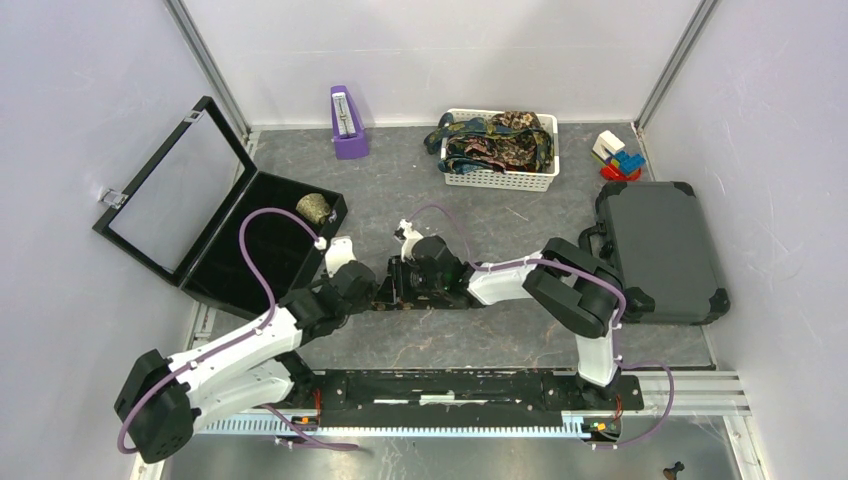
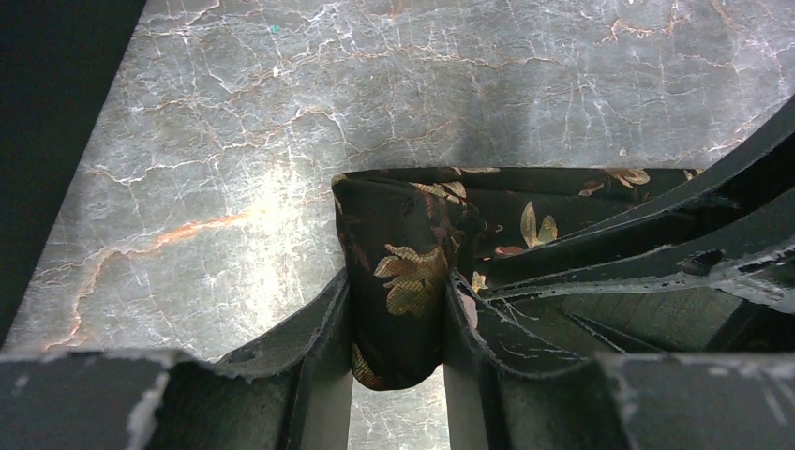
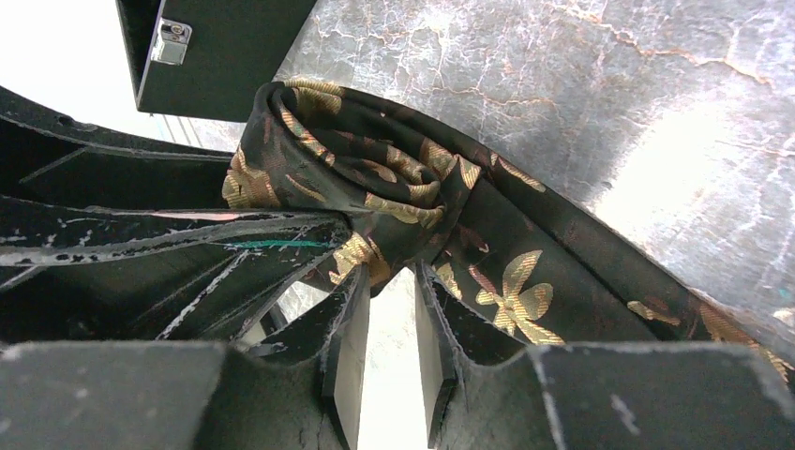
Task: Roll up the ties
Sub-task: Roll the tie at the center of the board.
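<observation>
A dark tie with gold floral print (image 3: 394,187) lies on the marble table, one end wound into a small roll and the rest trailing flat to the right (image 3: 562,281). In the top view both arms meet over the tie (image 1: 392,298) at the table's middle. My left gripper (image 2: 398,319) is shut on the roll, with fabric (image 2: 403,272) filling the gap between its fingers. My right gripper (image 3: 389,272) stands narrow, and its tips are at the lower edge of the roll, with no fabric between them. My right gripper's fingers cross the right side of the left wrist view.
A white basket (image 1: 500,180) at the back holds several more ties. An open black case (image 1: 225,270) on the left has a rolled tie (image 1: 315,208) inside. A closed grey case (image 1: 655,250) lies on the right. A purple object (image 1: 347,125) and toy blocks (image 1: 617,155) stand at the back.
</observation>
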Tool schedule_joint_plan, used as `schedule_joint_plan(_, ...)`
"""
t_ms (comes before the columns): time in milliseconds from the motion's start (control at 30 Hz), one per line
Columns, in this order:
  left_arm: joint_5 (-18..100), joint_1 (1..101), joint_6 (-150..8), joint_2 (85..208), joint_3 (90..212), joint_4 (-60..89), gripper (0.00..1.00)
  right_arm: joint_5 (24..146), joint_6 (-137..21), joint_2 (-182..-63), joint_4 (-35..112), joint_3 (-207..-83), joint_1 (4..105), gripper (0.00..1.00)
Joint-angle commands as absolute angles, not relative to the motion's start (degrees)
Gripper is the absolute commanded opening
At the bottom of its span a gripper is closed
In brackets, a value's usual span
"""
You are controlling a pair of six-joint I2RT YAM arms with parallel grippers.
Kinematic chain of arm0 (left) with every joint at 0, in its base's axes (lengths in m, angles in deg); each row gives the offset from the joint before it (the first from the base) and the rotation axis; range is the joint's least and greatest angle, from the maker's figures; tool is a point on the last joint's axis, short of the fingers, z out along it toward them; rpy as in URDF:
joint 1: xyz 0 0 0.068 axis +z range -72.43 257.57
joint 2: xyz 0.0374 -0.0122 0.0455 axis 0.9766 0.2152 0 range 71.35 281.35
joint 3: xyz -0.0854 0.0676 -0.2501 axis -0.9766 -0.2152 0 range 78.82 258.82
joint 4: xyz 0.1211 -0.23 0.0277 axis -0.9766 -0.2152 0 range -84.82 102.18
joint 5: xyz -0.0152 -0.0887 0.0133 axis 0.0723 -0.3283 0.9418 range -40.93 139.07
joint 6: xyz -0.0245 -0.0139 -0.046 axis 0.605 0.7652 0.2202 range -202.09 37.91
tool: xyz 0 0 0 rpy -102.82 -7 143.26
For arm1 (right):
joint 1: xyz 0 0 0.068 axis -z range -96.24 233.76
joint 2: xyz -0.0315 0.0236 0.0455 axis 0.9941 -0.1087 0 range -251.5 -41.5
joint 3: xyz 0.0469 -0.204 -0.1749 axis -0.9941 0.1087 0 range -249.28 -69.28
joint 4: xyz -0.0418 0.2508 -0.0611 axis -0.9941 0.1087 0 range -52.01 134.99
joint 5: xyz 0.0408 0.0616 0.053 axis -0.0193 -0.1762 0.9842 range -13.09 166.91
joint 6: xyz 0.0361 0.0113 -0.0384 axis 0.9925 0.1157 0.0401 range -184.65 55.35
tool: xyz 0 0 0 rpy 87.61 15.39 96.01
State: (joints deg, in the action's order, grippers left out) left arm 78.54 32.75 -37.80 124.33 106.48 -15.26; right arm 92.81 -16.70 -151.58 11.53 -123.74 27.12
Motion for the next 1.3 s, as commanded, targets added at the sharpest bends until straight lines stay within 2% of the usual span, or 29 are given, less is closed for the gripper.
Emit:
schedule_joint_plan(0,82.24,31.91,-37.45,125.29,108.83,-15.77,0.12,95.47,-14.8,-153.56,5.18,-126.28,26.72,0.31)
schedule_joint_plan(300,86.77,29.91,-36.26,129.78,111.67,-18.78,0.11,91.99,-19.39,-150.27,11.03,-124.88,26.97,0.3)
schedule_joint_plan(700,92.27,27.22,-35.51,136.74,114.41,-19.46,0.11,81.81,-26.59,-136.47,20.84,-112.1,33.83,0.29)
schedule_joint_plan(1267,100.8,21.8,-30.74,147.17,120.78,-25.17,0.11,80.32,-28.09,-134.03,22.11,-106.72,37.27,0.28)
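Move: Sitting in the left fingers, the tie's roll has its middle roughly 1 cm ahead of that hand; the flat tail's end lies about 23 cm to the right, 2 cm ahead and 3 cm lower. From the right hand, the tail end is some 18 cm right, 4 cm ahead and 3 cm below, the roll about 4 cm left and 3 cm ahead. The open case is centred some 27 cm left of the left hand and 10 cm ahead. Leaving the roll after a slight nudge left, the right hand sweeps about 14 cm right along the tie, 4 cm forward and 3 cm down, its barely parted fingers tipping steeper and swinging clockwise, to end low on the flat tail near its end. The left hand keeps its pinch and rolls some 20 degrees, left side rising, easing about 1 cm forward. ##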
